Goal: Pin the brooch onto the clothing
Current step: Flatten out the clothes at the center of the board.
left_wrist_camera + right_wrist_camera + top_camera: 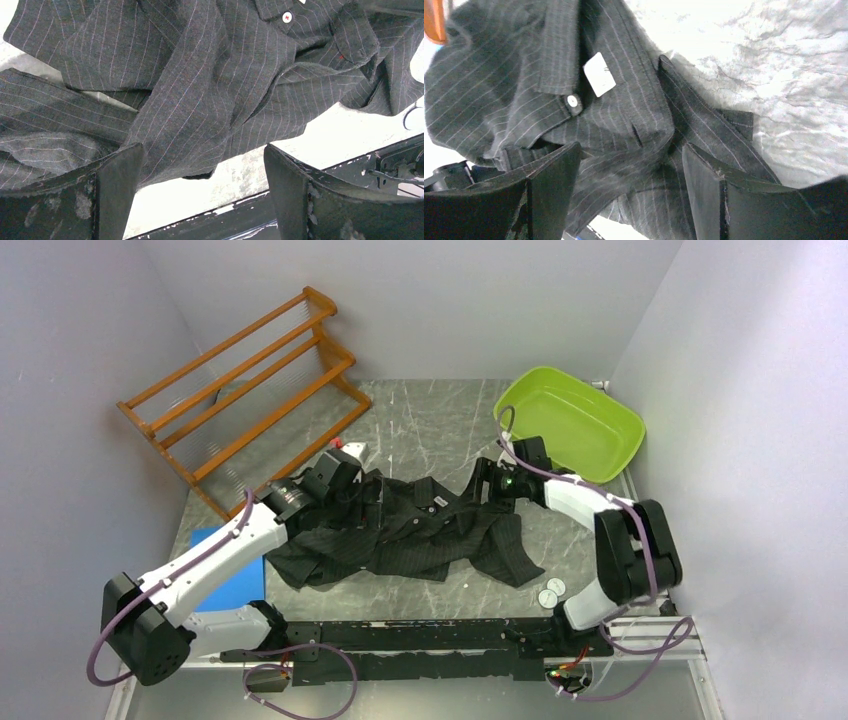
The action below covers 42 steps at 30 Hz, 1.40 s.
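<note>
The clothing (410, 535), a black pinstriped shirt, lies crumpled on the marble table (440, 425). My left gripper (338, 475) hovers open over its left end. In the left wrist view the shirt (200, 75) fills the top, with a white button (287, 17) and a tiny red mark (341, 57); shirt and bare table show between the left gripper (202, 150) jaws. My right gripper (492, 483) is at the shirt's right end. Its jaws (630, 147) stand wide apart over a fold of shirt (524, 90) near a white label (599, 74). Two small white discs (551, 591), possibly the brooch, lie near the right arm's base.
A lime green tub (570, 425) sits at the back right. A wooden rack (250, 390) leans at the back left. A blue pad (235, 575) lies under the left arm. A small white and red part sits on the left gripper.
</note>
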Available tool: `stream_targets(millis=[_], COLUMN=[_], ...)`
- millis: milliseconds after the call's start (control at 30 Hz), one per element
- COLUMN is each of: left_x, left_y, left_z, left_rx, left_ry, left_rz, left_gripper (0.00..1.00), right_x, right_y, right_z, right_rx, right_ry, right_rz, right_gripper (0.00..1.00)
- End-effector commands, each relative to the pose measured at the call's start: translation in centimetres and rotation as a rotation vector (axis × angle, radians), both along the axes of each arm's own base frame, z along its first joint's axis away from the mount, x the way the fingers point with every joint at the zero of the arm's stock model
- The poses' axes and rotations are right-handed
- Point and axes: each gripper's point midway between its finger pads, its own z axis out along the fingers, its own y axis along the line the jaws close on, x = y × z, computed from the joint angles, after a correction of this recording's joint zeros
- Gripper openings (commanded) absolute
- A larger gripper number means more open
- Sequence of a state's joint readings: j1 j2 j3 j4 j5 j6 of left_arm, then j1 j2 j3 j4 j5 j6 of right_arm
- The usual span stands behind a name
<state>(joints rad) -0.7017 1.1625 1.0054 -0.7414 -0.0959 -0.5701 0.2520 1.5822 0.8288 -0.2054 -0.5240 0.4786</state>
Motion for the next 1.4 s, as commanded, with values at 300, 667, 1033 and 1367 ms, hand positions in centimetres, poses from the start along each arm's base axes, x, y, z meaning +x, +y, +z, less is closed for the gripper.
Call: stream_targets(millis=[300,667,1033,1367], left_x=[1.3,4.5,3.6,4.6], left_y=[-8.0,-14.5,-20.1,-18.1], left_z=[2.7,1.4,-1.4,-3.5], left_rx=[-0.192,-0.102,-0.241,-0.119], left_ry=[-0.076,-0.109,-0.053,-0.066], left_rz=[-0.402,-0.768,-0.883,-0.805], left_gripper=[0.89,0.77,0.75,0.19], right_x=[-0.7,-0.6,0.0,0.2], right_y=[-1.3,-2.7,-3.1,-1.4], right_z=[1.4,4.0,6.8,7.7], right_rx=[0.0,0.094,0.112,0.2], right_ry=[-0.062,-0.107,-0.183,-0.192], right_rz=[-0.075,-0.138,-0.13,-0.025], right_gripper=[0.77,0.79,0.81,0.81])
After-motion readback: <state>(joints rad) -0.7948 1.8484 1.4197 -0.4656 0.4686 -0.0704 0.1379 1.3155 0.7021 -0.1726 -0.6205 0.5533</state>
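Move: The raised fold of the clothing lies about 18 cm to the right of my left hand, 3 cm farther out and 6 cm below it. Just beyond that fold, the button sits some 15 cm right and 7 cm ahead of my left hand, the white label 17 cm right and 9 cm ahead. The spread sleeve is 30 cm right and 6 cm back. From my right hand the fold lies some 6 cm left, 5 cm back, 3 cm lower. I sweep my left hand some 18 cm to the right, low over the clothing, turning it about 45 degrees clockwise and lifting a little midway. Then I sink onto the raised fold behind the button and draw my wide-open fingers most of the way shut around it. My right hand, staying open, bobs up, down and up again, ending about 5 cm higher and slightly to the right. ##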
